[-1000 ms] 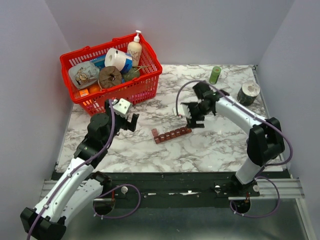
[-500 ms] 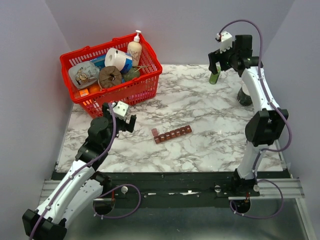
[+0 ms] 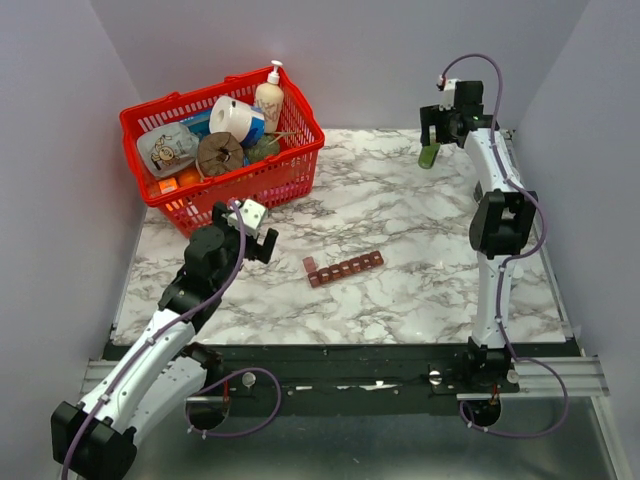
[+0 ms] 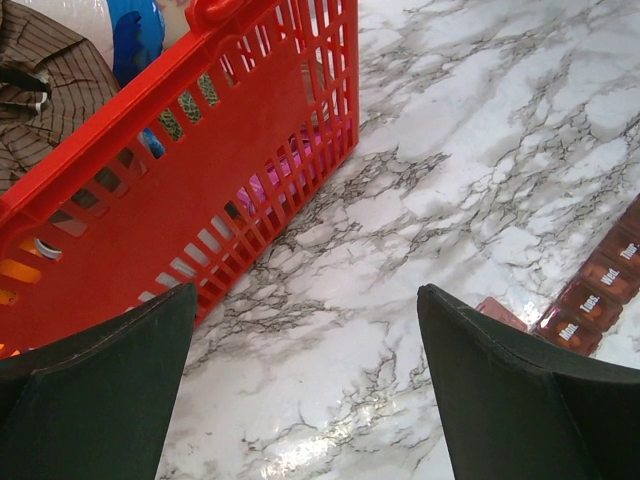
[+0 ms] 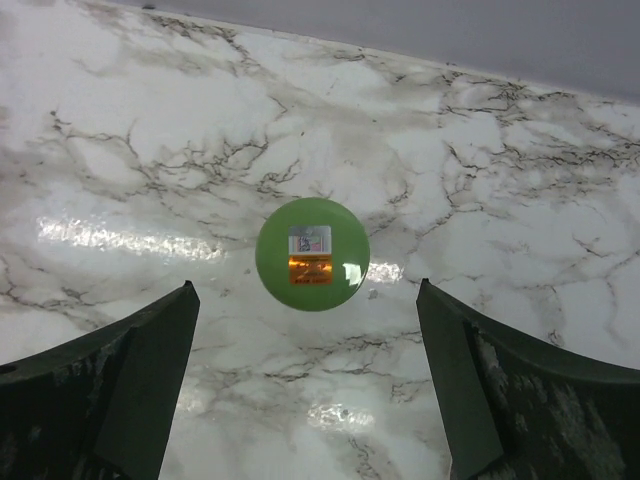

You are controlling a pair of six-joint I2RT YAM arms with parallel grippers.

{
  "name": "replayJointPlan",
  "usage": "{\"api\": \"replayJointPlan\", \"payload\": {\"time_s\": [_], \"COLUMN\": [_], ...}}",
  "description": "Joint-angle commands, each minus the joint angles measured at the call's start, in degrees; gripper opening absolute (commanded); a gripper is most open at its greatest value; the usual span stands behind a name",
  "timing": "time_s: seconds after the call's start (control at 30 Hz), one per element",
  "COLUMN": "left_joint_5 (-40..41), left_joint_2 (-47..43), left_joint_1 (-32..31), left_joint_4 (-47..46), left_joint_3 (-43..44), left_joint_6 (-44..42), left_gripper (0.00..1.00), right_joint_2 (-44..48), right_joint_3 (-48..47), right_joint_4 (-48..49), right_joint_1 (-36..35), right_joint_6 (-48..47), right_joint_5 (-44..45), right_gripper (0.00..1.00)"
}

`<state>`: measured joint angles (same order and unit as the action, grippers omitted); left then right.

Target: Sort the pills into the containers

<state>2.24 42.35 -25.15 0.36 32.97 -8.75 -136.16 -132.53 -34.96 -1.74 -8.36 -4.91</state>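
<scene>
The containers, a dark red-brown strip of small lidded compartments (image 3: 343, 269), lie on the marble table centre; its end with day labels shows in the left wrist view (image 4: 598, 292). A green bottle (image 3: 429, 156) stands at the back right; the right wrist view looks straight down on its round cap (image 5: 312, 254). My right gripper (image 3: 437, 133) hovers above the bottle, open and empty, with its fingers (image 5: 110, 385) spread on either side of the cap. My left gripper (image 3: 262, 240) is open and empty, just left of the strip and beside the basket. No loose pills show.
A red mesh basket (image 3: 200, 92) full of household items stands at the back left; its wall (image 4: 200, 190) is close to my left fingers (image 4: 520, 400). Grey walls close in the table at the back and sides.
My right arm swung from the table's middle up to the back right corner and now points down over the green bottle. My left gripper shifted slightly.
</scene>
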Motion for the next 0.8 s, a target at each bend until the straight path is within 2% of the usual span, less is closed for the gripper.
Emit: {"api": "replayJointPlan", "payload": {"time_s": [0.0, 0.2, 0.27, 0.5, 0.7, 0.77], "left_joint_5": [-2.0, -3.6, -4.2, -6.8, -13.0, -17.5], "left_joint_2": [1.2, 2.3, 2.7, 3.3, 5.2, 7.3], "left_joint_1": [1.2, 1.9, 2.1, 2.5, 3.3, 3.6], "left_joint_4": [-1.9, -1.9, -1.9, -2.1, -3.9, -3.4], "left_joint_3": [-0.5, -0.4, -0.4, -0.3, -0.5, 0.4], "left_joint_6": [-0.3, -0.3, -0.3, 0.1, 4.3, 4.9], "left_gripper": [0.99, 0.99, 0.99, 0.99, 0.99, 0.99], "right_joint_2": [-3.1, -5.9, -6.2, -7.1, -5.4, -1.9], "right_joint_3": [-3.4, -3.7, -3.8, -3.6, -0.9, 1.5], "right_joint_4": [3.5, 4.1, 4.3, 6.0, 6.7, 7.1], "right_joint_1": [0.5, 0.4, 0.4, 0.4, 0.4, 0.4], "right_joint_6": [2.5, 3.2, 3.1, 1.9, -0.2, -1.4], "right_joint_5": [2.4, 2.2, 2.1, 1.6, -1.3, -3.1], "right_gripper": [0.96, 0.85, 0.77, 0.67, 0.37, 0.28]}}
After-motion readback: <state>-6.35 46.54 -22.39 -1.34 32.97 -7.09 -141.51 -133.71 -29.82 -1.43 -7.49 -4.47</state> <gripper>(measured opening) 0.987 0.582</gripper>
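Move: The green container stands upright just ahead of the open right hand, some 3 cm forward, level sideways, its middle roughly 7 cm below. The striped jar is about 17 cm to that hand's right and 9 cm back; the brown pill box lies around 24 cm left and 30 cm back. From the left hand, the green container is about 36 cm forward, 48 cm right and 14 cm lower. The right hand sinks about 3 cm, easing 2 cm forward, and its fingers close around the green container's top. ##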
